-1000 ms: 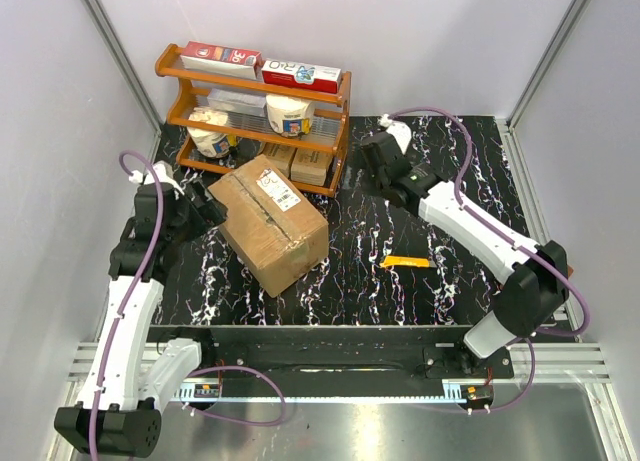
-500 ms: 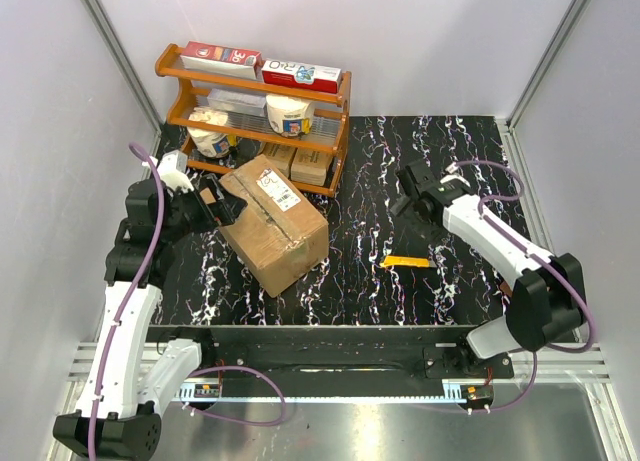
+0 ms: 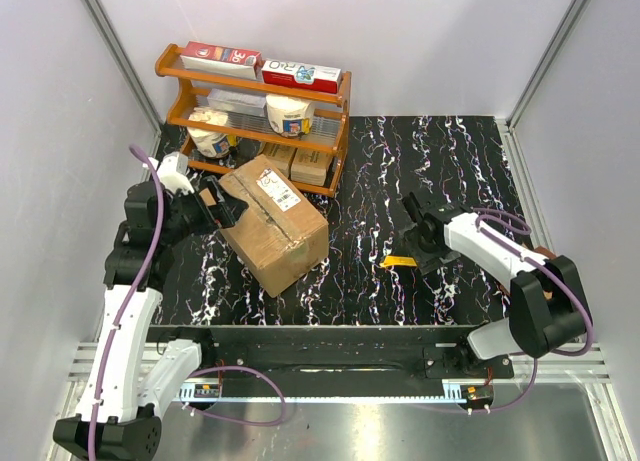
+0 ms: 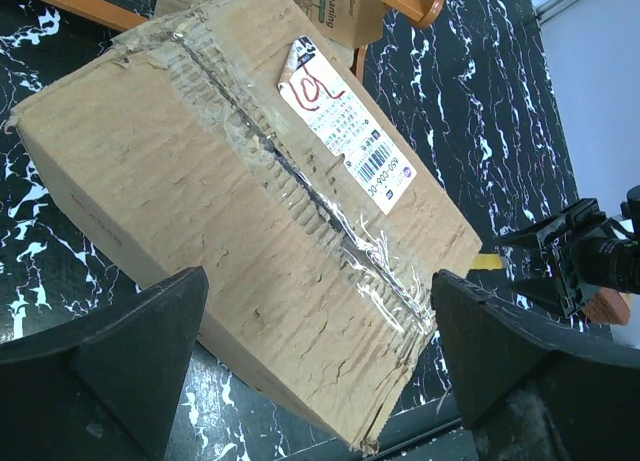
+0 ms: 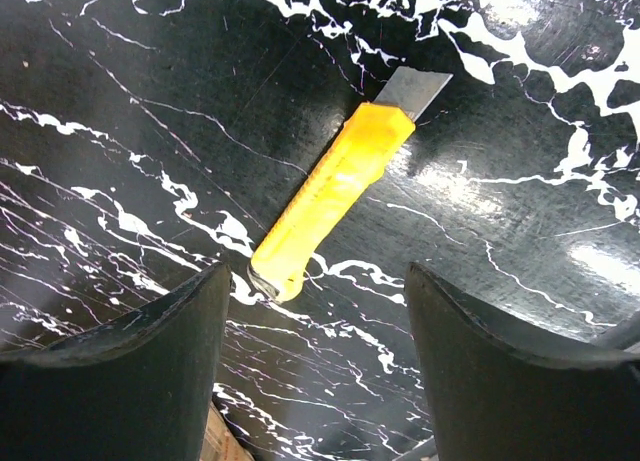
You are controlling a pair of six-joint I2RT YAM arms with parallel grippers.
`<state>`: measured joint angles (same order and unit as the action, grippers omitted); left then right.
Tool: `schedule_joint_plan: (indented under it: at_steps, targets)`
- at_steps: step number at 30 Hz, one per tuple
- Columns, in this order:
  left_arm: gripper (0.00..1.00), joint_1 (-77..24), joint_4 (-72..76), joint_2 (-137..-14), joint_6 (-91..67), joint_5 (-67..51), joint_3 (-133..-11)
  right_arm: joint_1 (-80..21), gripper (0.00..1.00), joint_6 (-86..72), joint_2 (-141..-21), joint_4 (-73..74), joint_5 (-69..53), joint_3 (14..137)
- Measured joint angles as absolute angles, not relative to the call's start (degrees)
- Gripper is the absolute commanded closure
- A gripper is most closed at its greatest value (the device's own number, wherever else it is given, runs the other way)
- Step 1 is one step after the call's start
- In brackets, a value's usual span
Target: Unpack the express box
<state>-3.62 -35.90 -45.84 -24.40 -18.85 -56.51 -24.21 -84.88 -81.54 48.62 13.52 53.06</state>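
The express box (image 3: 272, 221) is a big brown taped carton with a white label (image 4: 345, 141), lying closed and askew at left centre. My left gripper (image 3: 217, 207) hovers at its left end, open, and in the left wrist view its fingers (image 4: 100, 371) straddle the carton (image 4: 230, 211) without touching it. A yellow utility knife (image 3: 408, 262) lies flat on the table right of the carton, its blade (image 5: 415, 89) extended. My right gripper (image 3: 420, 243) hangs just above the knife (image 5: 335, 196), open, with the handle's butt end just ahead of the gap between its fingers (image 5: 510, 371).
An orange wooden rack (image 3: 345, 116) stands at the back left, close behind the carton, holding red-and-white boxes (image 3: 300, 74), white tubs (image 3: 288, 113) and small tan cartons (image 3: 310, 165). Pale walls enclose the black marbled table (image 3: 450, 161).
My right arm swung from the back near the rack down and forward to the knife, its jaws narrowing somewhat. My left gripper edged closer to the carton's left end.
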Motion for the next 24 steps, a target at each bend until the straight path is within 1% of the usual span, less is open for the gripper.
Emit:
schedule_joint_plan:
  at_steps: [11,17,18,19,21,22,24]
  targets:
    - [0.01,-3.6,-36.2,-44.4,-24.0,-17.8,-56.5,-23.5,0.28,-89.3,-86.1,46.9,14.6,52.8]
    - [0.01,-3.6,-36.4,-44.3,-23.9,-16.4,-56.5,-23.0,0.34,-90.5,-88.8,46.1,15.7,52.8]
    - [0.01,-3.6,-36.4,-44.3,-23.9,-16.1,-56.5,-23.0,0.35,-90.5,-89.1,46.0,15.8,52.8]
    - [0.01,-3.6,-36.4,-44.3,-23.9,-15.9,-56.5,-23.0,0.41,-90.7,-89.3,45.7,16.0,52.8]
    - [0.01,-3.6,-36.4,-44.3,-23.9,-15.5,-56.5,-23.0,0.46,-90.9,-89.7,45.1,16.2,52.8]
    - [0.01,-3.6,-36.4,-44.2,-23.8,-15.2,-56.5,-23.0,0.5,-91.0,-89.9,44.7,16.4,52.8]
    - [0.01,-3.6,-36.5,-44.2,-23.8,-14.8,-56.5,-22.9,0.53,-91.2,-90.6,44.4,16.7,52.8]
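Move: The box cutter lies flat on the table, some 5 cm below the right hand, about 2 cm ahead and 2 cm to its right, with its blade end pointing right. The express box stands about 36 cm to that hand's left and 8 cm farther out. A brown cardboard block lies roughly 27 cm to its right and 3 cm back. From the left hand the cutter is about 46 cm to the right, 1 cm ahead and 25 cm down. Down onto the yellow handle of the box cutter comes the right hand, sinking about 4 cm with a slight drift forward and to the right. The wrist turns some 10 degrees clockwise, bringing the fingers more in line with the handle, while they close from three-quarters open to about half, one on each side of it. No grip on it can be seen yet. ##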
